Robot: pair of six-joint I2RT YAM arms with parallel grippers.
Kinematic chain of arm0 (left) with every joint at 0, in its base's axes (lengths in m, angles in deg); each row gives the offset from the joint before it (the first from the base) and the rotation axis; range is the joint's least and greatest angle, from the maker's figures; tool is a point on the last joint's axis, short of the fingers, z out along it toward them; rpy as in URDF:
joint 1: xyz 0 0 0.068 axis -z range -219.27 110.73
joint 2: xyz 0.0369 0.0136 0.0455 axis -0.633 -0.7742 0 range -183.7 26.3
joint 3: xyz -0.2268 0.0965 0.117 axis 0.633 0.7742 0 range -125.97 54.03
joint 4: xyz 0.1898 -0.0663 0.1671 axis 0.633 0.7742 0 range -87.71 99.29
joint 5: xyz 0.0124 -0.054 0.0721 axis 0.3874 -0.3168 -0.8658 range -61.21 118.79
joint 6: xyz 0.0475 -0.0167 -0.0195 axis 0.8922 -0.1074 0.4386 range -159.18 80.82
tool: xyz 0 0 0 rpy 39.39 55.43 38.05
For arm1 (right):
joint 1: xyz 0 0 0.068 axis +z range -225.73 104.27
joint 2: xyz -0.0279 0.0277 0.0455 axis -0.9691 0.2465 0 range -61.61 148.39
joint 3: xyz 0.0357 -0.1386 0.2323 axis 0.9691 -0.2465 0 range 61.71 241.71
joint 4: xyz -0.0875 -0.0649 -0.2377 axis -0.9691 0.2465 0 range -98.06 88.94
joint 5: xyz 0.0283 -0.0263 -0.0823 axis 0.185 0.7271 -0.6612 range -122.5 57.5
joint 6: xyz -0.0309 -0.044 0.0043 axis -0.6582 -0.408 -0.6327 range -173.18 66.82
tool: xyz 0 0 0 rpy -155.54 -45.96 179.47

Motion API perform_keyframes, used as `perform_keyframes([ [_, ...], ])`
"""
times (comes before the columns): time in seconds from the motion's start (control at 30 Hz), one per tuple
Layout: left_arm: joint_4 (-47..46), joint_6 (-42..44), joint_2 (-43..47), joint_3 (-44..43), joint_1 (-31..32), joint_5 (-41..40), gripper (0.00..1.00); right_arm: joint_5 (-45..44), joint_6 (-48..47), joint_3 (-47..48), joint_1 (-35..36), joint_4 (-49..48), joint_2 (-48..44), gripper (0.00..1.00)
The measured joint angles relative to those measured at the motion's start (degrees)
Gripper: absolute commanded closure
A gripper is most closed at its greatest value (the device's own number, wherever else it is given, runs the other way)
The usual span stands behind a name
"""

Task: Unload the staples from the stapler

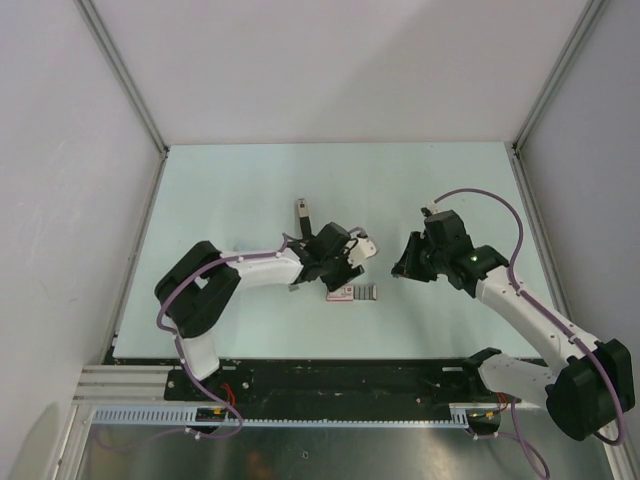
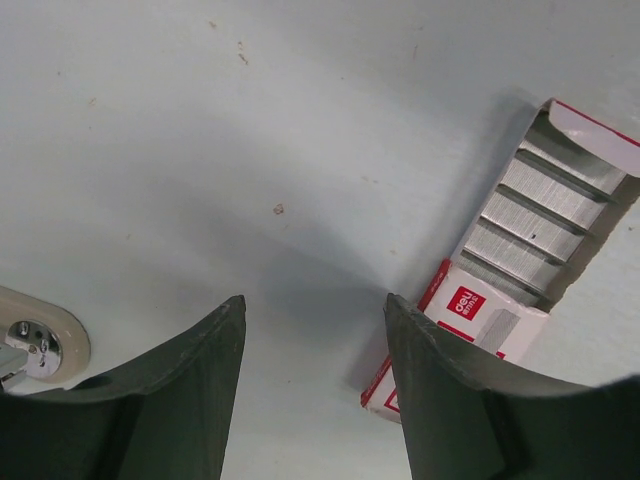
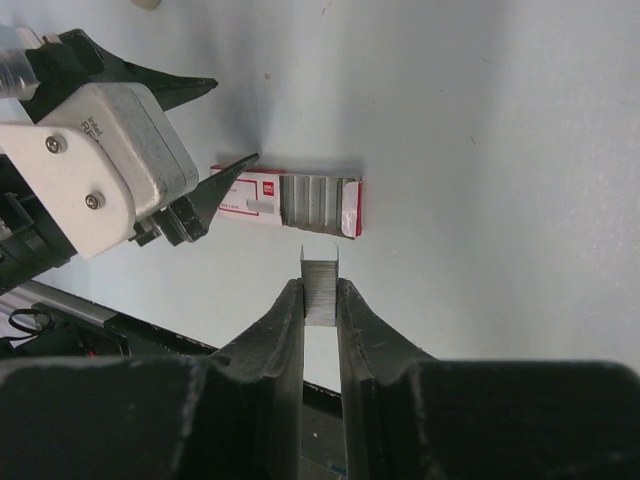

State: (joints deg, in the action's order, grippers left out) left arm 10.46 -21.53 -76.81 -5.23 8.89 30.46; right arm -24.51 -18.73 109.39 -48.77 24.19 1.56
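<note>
The stapler (image 1: 302,216), a slim black bar with a silvery far end, lies on the table behind my left arm. My right gripper (image 3: 320,285) is shut on a short grey strip of staples (image 3: 320,272) and holds it above the table, to the right of the open red-white staple packet (image 3: 300,200). In the top view the right gripper (image 1: 403,268) sits to the right of the packet (image 1: 355,293). My left gripper (image 2: 314,300) is open and empty, low over the table, with the packet (image 2: 520,260) beside its right finger. It shows in the top view (image 1: 345,272) just above the packet.
The open packet holds several rows of grey staple strips (image 2: 545,205). A cream round piece with a metal centre (image 2: 35,335) lies at the left edge of the left wrist view. White walls enclose the table on three sides.
</note>
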Motion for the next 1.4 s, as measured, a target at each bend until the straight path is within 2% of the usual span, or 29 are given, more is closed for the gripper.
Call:
perform_keyframes([
  [0.27,-0.6,0.0,1.2,1.7,0.5,0.1,0.38,0.2,-0.1,0.0,0.0,-0.4,0.8,1.0],
  [0.43,-0.3,0.0,3.7,3.5,0.5,0.1,0.35,-0.1,-0.2,0.0,2.6,-1.2,3.1,1.0],
  [0.5,-0.2,0.0,4.7,3.7,0.5,0.0,0.29,-0.2,-0.2,0.0,4.8,-1.8,4.7,1.0],
  [0.6,0.0,-0.2,6.4,3.7,-0.2,0.0,0.09,-0.9,-0.2,-0.1,8.1,-2.9,7.0,1.0],
  [0.7,1.0,-0.5,8.6,3.1,-2.8,0.5,0.02,-1.9,-0.2,-0.1,10.8,-4.0,9.3,1.0],
  [1.0,4.7,-2.2,15.8,-1.0,-16.9,5.6,0.0,-7.9,0.0,0.2,18.2,-6.2,17.7,1.0],
  [1.4,7.5,-3.7,20.3,-0.9,-18.4,6.9,0.01,-12.7,0.5,3.1,21.2,-8.5,24.7,1.0],
])
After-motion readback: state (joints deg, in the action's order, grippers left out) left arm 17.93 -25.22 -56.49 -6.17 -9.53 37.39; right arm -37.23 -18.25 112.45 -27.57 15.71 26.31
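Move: The right hand already holds a staple strip, and the open tray of the staple box lies about 7 cm to its left, 2 cm back and some 12 cm below; the box's red-and-white carton is 5 cm farther left, level with the tray. From the left hand, low at the box's far side, the tray is about 5 cm right, 3 cm back and 2 cm below, with the stapler 14 cm ahead and 8 cm left, and a loose staple piece 10 cm left and 2 cm back. The left hand eases back about 1 cm beside the box's far edge, then lifts clear, rising some 13 cm while swinging left and forward away from the box, its fingers spreading to fully open and the wrist turning some 15 degrees counter-clockwise. As the left hand gets out of the way, the right hand keeps its pinch on the staple strip and carries it down about 10 cm and left 8 cm, slightly back, to the tray, turning counter-clockwise and rolling its left side down, and ends close over the tray's carton-side end. ##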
